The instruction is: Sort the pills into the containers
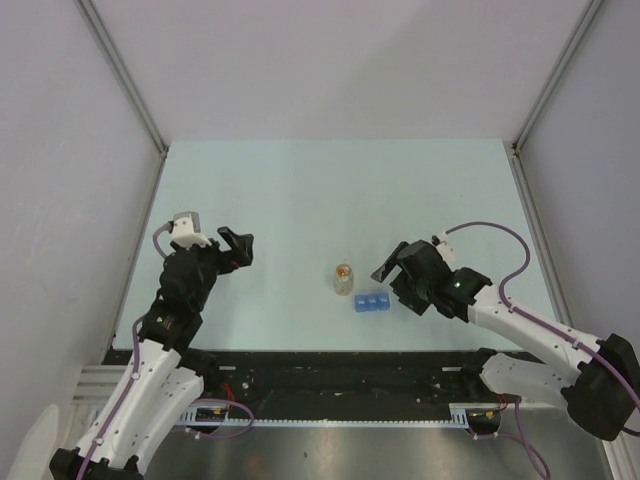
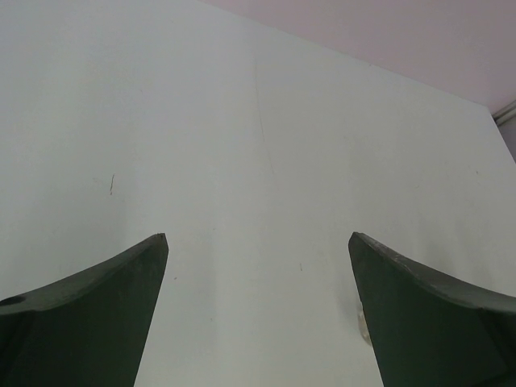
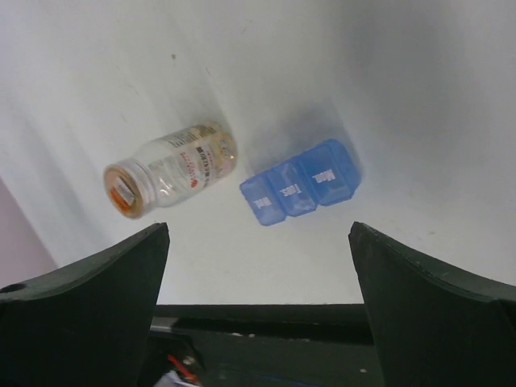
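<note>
The containers are a translucent blue strip of three joined compartments point(image 1: 372, 303) with closed lids, lying on the table near its front edge; in the right wrist view the strip point(image 3: 300, 184) lies ahead of the fingertips. A small clear bottle point(image 1: 344, 278) with an orange top stands just left of it, also seen in the right wrist view point(image 3: 173, 168). The pills are hidden; I cannot make any out. My right gripper point(image 1: 392, 268) point(image 3: 258, 227) hangs open just right of the strip, holding nothing. My left gripper point(image 1: 243, 248) point(image 2: 258, 236) is open over bare table, far left of the bottle.
The pale green table point(image 1: 330, 190) is walled by white panels at the back and both sides. A black rail point(image 1: 330, 372) runs along the near edge by the arm bases. A small pale speck point(image 2: 363, 326) lies beside the left gripper's right finger.
</note>
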Tool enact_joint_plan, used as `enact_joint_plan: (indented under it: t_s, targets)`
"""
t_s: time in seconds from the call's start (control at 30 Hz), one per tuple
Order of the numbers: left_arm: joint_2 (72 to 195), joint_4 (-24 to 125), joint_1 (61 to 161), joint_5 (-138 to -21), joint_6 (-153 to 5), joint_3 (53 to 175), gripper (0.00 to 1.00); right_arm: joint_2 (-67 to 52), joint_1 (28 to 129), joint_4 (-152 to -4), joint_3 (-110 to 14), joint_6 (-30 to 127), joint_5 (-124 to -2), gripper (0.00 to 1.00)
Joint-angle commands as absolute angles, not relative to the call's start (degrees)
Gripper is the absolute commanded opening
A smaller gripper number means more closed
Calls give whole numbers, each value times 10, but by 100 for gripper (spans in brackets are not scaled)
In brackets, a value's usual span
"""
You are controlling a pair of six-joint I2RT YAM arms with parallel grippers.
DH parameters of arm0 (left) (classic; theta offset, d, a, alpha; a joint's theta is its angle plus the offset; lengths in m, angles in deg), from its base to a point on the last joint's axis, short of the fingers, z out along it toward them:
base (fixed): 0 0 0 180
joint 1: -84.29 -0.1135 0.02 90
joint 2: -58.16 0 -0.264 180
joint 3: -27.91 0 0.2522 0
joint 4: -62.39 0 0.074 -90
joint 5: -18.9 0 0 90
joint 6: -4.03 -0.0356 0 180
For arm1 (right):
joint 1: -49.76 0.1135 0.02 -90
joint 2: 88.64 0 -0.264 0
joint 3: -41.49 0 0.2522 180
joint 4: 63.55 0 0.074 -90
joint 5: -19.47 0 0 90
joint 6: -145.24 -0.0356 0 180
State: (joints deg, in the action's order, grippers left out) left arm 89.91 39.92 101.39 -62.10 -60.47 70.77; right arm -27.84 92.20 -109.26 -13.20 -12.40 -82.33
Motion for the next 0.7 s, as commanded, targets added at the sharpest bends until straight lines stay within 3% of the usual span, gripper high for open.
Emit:
enact_joint_plan:
  t_s: [0.0, 0.13, 0.67]
  targets:
    - [894, 390, 1018, -646, -612, 720, 100, -291, 947, -1125, -134, -352, -888, 100]
    - [894, 387, 1020, -653, -610, 719, 100, -269, 974, -1160, -138, -428, -933, 100]
    - [893, 375, 1027, -649, -611, 722, 100, -114, 935, -1081, -140, -485, -870, 99]
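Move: The blue pillbox lies about 10 cm below the right hand, some 3 cm to its left and 2 cm ahead. The pill bottle stands beyond it, roughly 9 cm left of that hand and 6 cm ahead, its middle about 8 cm lower. From the idle left hand, the pillbox is about 27 cm to the right, 4 cm back and 20 cm down. Down towards the blue pillbox goes the right hand, sinking about 6 cm after a tiny rise, with a slight dip back and forward again on the way. As it sinks, it turns clockwise by nearly 30 degrees and tips its fingers some 15 degrees steeper; they stay wide open and stop short of the box. ##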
